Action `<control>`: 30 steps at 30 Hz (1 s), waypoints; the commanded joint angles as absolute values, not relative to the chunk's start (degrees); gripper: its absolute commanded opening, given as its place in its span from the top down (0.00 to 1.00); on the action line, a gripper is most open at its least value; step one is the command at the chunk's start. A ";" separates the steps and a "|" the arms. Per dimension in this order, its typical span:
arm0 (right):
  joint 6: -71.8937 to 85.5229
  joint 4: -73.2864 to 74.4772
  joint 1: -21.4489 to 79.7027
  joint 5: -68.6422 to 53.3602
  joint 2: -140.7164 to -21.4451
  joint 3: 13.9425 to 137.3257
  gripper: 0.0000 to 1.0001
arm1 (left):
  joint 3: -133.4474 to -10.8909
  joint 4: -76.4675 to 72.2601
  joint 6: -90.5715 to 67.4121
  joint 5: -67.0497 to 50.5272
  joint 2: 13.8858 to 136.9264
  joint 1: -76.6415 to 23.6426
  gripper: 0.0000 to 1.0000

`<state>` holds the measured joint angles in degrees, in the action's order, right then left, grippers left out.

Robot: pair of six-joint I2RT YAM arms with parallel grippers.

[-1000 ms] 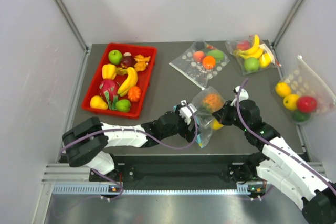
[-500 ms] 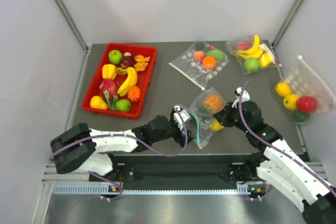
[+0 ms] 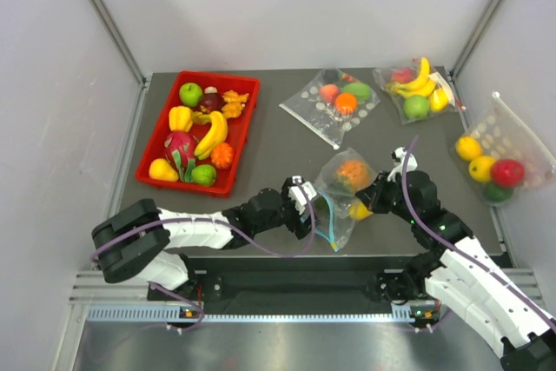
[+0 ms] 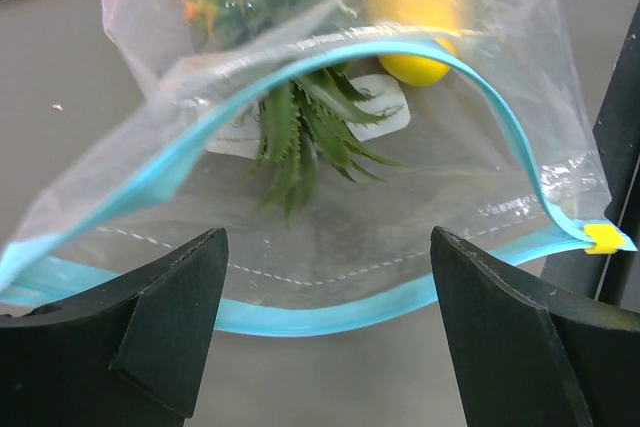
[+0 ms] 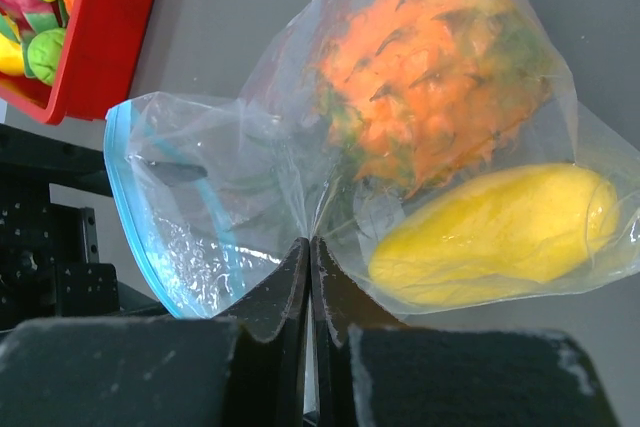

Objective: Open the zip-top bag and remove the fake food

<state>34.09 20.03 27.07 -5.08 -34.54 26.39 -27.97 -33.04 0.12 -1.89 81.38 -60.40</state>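
Observation:
The clear zip-top bag (image 3: 337, 206) with a teal strip lies at the table's front middle, its mouth gaping toward the left arm. Inside are an orange pineapple (image 3: 351, 171) and a yellow fruit (image 3: 357, 208). My left gripper (image 3: 310, 203) is open and empty at the bag's mouth; in the left wrist view the teal strip (image 4: 330, 312) arcs between its fingertips (image 4: 175, 287), with the pineapple's green crown (image 4: 300, 127) beyond. My right gripper (image 3: 369, 197) is shut, pinching the bag's plastic (image 5: 311, 217) beside the pineapple (image 5: 430, 67) and the yellow fruit (image 5: 500, 232).
A red tray (image 3: 158, 132) of fruit stands at the back left. A dotted bag (image 3: 334, 103) and a bag with bananas (image 3: 417, 89) lie at the back. Another fruit bag (image 3: 495, 158) lies at the right edge. The table's front edge runs just below the bag.
My left gripper drew back slightly left at the bag's mouth, then moved slightly in again. The bag's mouth now gapes open. My right gripper keeps its pinch.

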 commanded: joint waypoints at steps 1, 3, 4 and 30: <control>33.84 19.87 26.37 -4.74 -33.57 30.06 1.00 | -30.84 -38.23 1.41 -2.28 82.70 -60.21 0.14; 33.84 19.60 26.28 -4.92 -33.84 29.88 1.00 | -31.72 -38.58 1.32 -3.07 83.93 -60.21 0.14; 33.92 19.43 26.28 -4.92 -33.92 29.71 1.00 | -32.60 -38.93 1.14 -3.42 84.98 -60.21 0.14; 34.89 14.85 26.28 -7.38 -35.85 26.02 1.00 | -42.98 -39.55 -2.55 -5.45 101.34 -60.73 0.75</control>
<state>34.50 18.68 27.07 -6.17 -35.40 26.20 -41.41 -38.24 -1.91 -4.91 101.03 -60.40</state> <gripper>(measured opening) 0.005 0.295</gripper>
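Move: The left hand is open in front of the zip bag's mouth. The green leaves inside the bag lie about 6 cm to its right, 3 cm ahead and 4 cm below. The orange fruit is some 9 cm ahead and 10 cm right, the yellow fruit 12 cm right and 1 cm ahead, both slightly lower. From the right hand, shut on the bag film, the leaves are about 4 cm left, 2 cm ahead and 7 cm down. Rightward and a little forward, about 6–7 cm in all, the left hand reaches through the blue-rimmed mouth towards the green leaves, level at first, then sinking 2–3 cm. Near the end its wide-open fingers close to about a third open around the leaves. The right hand stays put and keeps its pinch on the bag. ##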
